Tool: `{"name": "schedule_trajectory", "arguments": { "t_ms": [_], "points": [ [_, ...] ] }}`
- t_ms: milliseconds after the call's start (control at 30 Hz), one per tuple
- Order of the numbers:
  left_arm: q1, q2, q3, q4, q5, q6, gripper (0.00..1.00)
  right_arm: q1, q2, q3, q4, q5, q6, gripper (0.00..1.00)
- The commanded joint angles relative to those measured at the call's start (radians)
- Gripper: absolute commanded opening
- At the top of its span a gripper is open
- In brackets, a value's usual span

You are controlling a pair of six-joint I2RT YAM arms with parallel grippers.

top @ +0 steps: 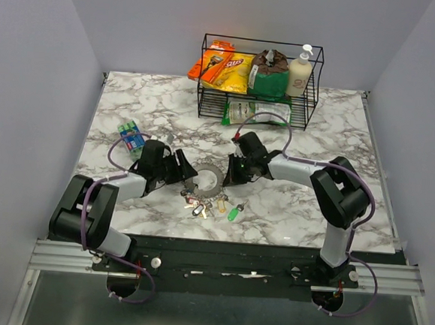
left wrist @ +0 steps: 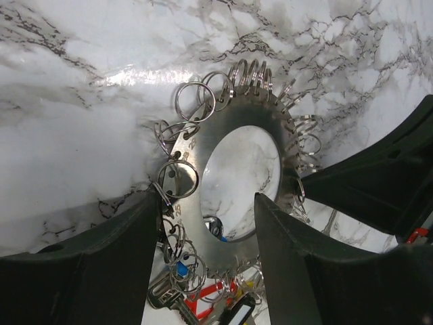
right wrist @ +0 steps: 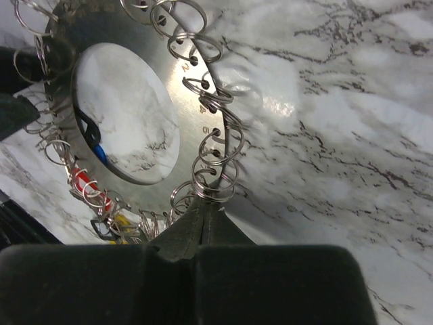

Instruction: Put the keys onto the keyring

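Observation:
The keyring (top: 207, 177) is a flat silvery disc with a big hole and many wire rings round its rim. It sits at the table's middle, between both grippers. In the right wrist view my right gripper (right wrist: 206, 202) is shut, pinching the keyring (right wrist: 177, 74) at its rim among the rings, and a shadow shows under that side. My left gripper (left wrist: 206, 227) is open and straddles the near part of the keyring (left wrist: 193, 159). Several keys (left wrist: 203, 294) with red, blue and yellow heads hang below it. More keys (top: 203, 205) lie in front, and a green key (top: 234, 213) lies apart.
A black wire rack (top: 208, 94) at the back holds snack bags and a soap bottle (top: 300, 71). A small blue-green pack (top: 131, 135) lies at the left, behind the left arm.

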Motion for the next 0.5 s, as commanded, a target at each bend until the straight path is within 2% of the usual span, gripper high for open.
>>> {"name": "schedule_trajectory", "arguments": {
  "t_ms": [0,233,467],
  "points": [
    [-0.015,-0.053,-0.037,-0.023,0.018,-0.024,0.66,0.004,0.050,0.065,0.003,0.034,-0.019,0.01],
    [-0.021,-0.126,-0.068,-0.057,0.006,-0.041,0.66,0.005,0.106,0.162,0.004,0.046,-0.038,0.01],
    [-0.029,-0.174,-0.096,-0.060,-0.005,-0.066,0.66,0.005,0.188,0.288,-0.002,-0.026,-0.064,0.01]
  ]
}}
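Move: The keyring's middle lies about 6 cm to the left of my right hand and 1 cm farther out, just below it; its right rim is at my shut fingertips. From my right hand the yellow tag is some 7 cm back and 1 cm left, the green tag 8 cm back and 3 cm right. The keyring's middle is about 5 cm to the right of my left hand, level with it and some 3 cm below; the black tag is 10 cm back and 3 cm right of that hand. I work the keyring round counter-clockwise from both sides: my right hand, fingers still shut and staying against the right rim, pushes forward about 5 cm and half as far left, gathering speed. Meanwhile my left hand, fingers still open at the left rim, draws back some 3 cm with a slight drift to the left. ##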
